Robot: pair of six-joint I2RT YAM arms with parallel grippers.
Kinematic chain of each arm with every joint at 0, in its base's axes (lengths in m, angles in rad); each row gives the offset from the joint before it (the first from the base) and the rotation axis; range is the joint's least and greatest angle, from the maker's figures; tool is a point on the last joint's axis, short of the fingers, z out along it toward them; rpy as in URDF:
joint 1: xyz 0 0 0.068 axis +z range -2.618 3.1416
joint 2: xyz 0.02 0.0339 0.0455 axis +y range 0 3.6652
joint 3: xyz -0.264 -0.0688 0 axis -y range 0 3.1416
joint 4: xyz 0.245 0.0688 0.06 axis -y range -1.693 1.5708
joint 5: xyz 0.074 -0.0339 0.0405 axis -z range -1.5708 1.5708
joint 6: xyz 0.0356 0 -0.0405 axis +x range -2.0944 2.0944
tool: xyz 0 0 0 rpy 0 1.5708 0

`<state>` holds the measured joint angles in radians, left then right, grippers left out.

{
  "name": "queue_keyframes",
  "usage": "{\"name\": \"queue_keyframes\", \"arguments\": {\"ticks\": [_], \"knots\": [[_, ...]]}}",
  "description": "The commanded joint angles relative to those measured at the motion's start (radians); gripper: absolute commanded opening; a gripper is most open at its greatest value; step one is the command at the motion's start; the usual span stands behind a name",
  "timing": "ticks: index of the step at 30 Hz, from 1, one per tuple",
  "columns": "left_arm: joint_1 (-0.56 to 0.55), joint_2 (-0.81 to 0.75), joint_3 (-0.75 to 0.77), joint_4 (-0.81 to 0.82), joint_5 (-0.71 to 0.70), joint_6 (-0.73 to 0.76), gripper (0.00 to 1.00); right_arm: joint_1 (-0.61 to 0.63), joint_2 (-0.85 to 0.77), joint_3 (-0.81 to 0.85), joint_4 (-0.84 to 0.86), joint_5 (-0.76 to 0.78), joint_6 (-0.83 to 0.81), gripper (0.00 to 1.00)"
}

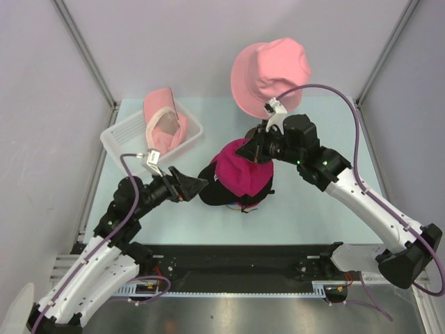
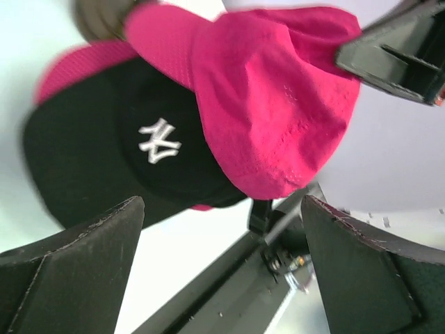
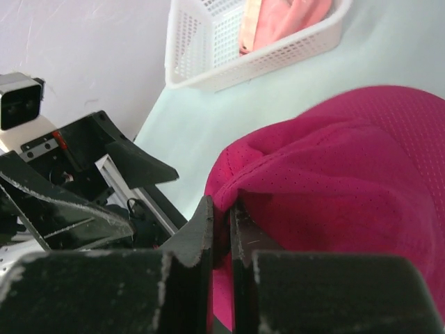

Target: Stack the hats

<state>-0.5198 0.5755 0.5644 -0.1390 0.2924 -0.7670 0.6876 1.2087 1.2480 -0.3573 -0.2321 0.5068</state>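
Observation:
A magenta cap (image 1: 240, 174) lies over a dark, near-black cap (image 1: 212, 191) with a white logo at the table's middle. My right gripper (image 1: 256, 149) is shut on a fold of the magenta cap (image 3: 348, 160) at its far edge; the fabric is pinched between the jaws of my right gripper (image 3: 221, 205). My left gripper (image 1: 198, 184) stands open just left of the dark cap (image 2: 104, 160), touching nothing. In the left wrist view, the magenta cap (image 2: 278, 104) droops over the dark one, with nothing between the fingers of my left gripper (image 2: 222, 202).
A salmon-pink bucket hat (image 1: 271, 73) sits raised at the back right. A light-pink cap (image 1: 163, 122) lies in the white slatted basket (image 1: 118, 139) at the back left. The black rail (image 1: 236, 261) runs along the near edge.

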Motion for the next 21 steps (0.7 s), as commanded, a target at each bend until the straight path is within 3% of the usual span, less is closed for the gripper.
{"name": "queue_keyframes", "arguments": {"ticks": [1, 9, 14, 21], "knots": [[0.012, -0.036, 0.107, -0.122, -0.165, 0.044, 1.0, 0.032, 0.054, 0.191, 0.009, -0.038, -0.085, 0.0], [0.036, 0.001, 0.224, -0.174, -0.235, 0.127, 1.0, 0.076, 0.132, 0.384, -0.084, -0.173, -0.204, 0.0], [0.064, -0.042, 0.261, -0.191, -0.337, 0.156, 1.0, 0.076, 0.198, 0.458, -0.344, -0.341, -0.358, 0.0], [0.086, 0.037, 0.232, -0.13, -0.228, 0.163, 1.0, 0.082, 0.25, 0.43, -0.555, -0.365, -0.504, 0.0]]}}
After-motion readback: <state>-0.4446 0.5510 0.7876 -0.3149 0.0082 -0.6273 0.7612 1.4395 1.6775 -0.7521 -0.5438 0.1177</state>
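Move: The magenta cap is already pinched in the right hand, over the stack of hats with the black NY cap on top; the stack's middle is about 6 cm ahead of that hand, 6 cm left and some 18 cm below. About 36 cm ahead and 4 cm right is the mannequin stand's base, and the white basket is some 36 cm ahead and 42 cm left, both around 30 cm lower. From the empty left hand the stack lies roughly 12 cm ahead, 15 cm right and 11 cm below. The magenta cap stays pinched in the shut right fingers as that hand lifts about 9 cm while swinging left, then draws back some 5 cm and sinks most of the way again above the stack, turning about 30 degrees counter-clockwise. The left hand, open and empty, withdraws left and up from the stack, also edging forward. ##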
